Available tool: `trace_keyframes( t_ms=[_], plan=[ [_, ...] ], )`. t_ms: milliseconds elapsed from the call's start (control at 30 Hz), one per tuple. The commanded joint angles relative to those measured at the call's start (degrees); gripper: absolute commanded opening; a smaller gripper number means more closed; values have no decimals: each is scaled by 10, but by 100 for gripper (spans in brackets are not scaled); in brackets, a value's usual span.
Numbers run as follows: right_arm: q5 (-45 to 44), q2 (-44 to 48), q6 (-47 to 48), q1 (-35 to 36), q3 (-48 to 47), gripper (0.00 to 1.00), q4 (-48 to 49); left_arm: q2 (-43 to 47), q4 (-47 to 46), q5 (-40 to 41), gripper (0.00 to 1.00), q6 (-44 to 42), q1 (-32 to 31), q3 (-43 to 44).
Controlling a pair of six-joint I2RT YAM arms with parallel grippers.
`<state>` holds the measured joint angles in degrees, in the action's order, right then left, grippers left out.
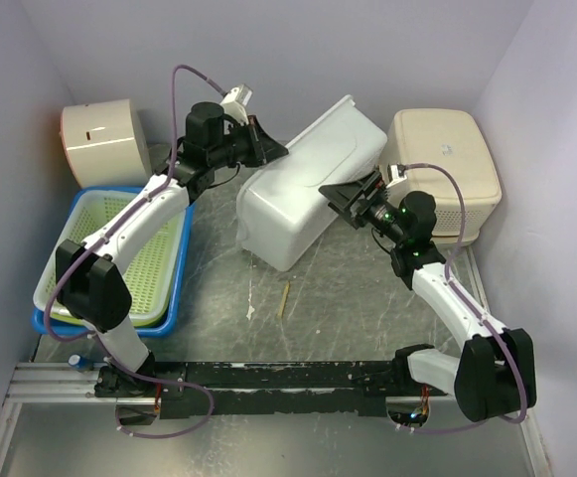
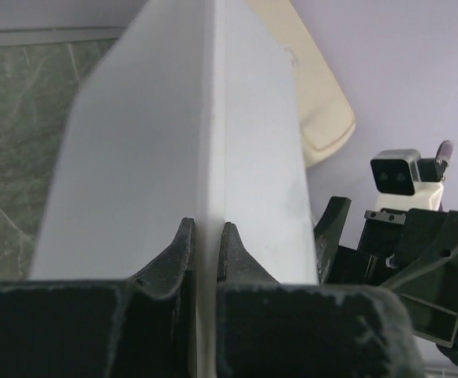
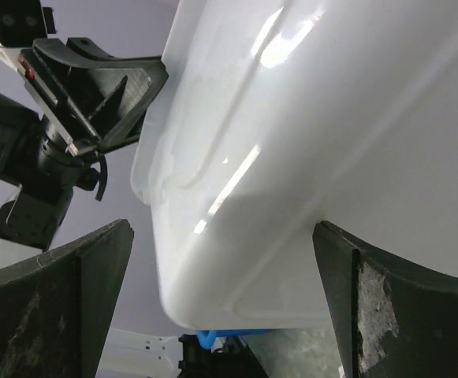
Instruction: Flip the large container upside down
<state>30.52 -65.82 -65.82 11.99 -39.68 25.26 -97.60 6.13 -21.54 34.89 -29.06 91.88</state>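
The large container is a white plastic tub, tipped up on its side in the middle of the table. My left gripper is at its far left edge. In the left wrist view the gripper is shut on the tub's thin rim. My right gripper sits against the tub's right side. Seen from the right wrist, the gripper is open, and the tub's rounded bottom corner fills the gap between its wide-apart fingers without either pad pressing on it.
A beige bin lies upside down at the back right, just behind the right arm. A blue tray holding a green basket lies on the left, with a round beige container behind it. A small stick lies on the table.
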Motion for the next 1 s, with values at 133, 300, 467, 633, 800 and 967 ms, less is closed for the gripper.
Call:
trace_keyframes(
  t_ms=[133,300,467,633,800,967],
  plan=[
    [18,-8,-38,1,-3,100,83,49,-183,-139,7,213,72,-76],
    [15,-15,-40,1,-18,100,108,42,-178,-146,7,221,116,-120],
    [12,-11,-11,1,-36,100,70,36,-190,-154,7,225,189,-174],
    [-65,16,107,1,-74,100,-127,27,-147,-108,7,176,214,-184],
    [-159,28,183,0,-85,100,-292,14,-145,-70,7,164,210,-206],
    [-190,37,193,0,-62,100,-324,26,-136,-14,7,156,178,-243]
  ],
)
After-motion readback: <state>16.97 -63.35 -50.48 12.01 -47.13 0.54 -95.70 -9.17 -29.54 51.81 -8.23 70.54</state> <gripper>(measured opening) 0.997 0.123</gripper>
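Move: The left hand already pinches the far-left rim of the tipped large container, whose middle lies about 2 cm ahead, 7 cm to the right and 15 cm below; the blue basket is some 42 cm left and 13 cm back of this hand, the tan drum about 48 cm left and 18 cm ahead. From the open right hand, the large container's middle is about 10 cm ahead, 4 cm left and 10 cm below; the cream container is roughly 28 cm right and 14 cm ahead, the pencil 11 cm left and 12 cm back. Keeping its pinch on the large container's rim, the left hand hauls it about 15 cm left towards the drum side and some 5 cm forward, sinking almost 10 cm, mostly in the later part, while the wrist tips down and swings roughly 15 degrees counter-clockwise. The right hand, wide open with its finger seemingly up against the large container's near-right side, first rises about 3 cm, then sinks some 6 cm and draws back to the right by about 4 cm, its wrist rolling left side down and turning clockwise. ##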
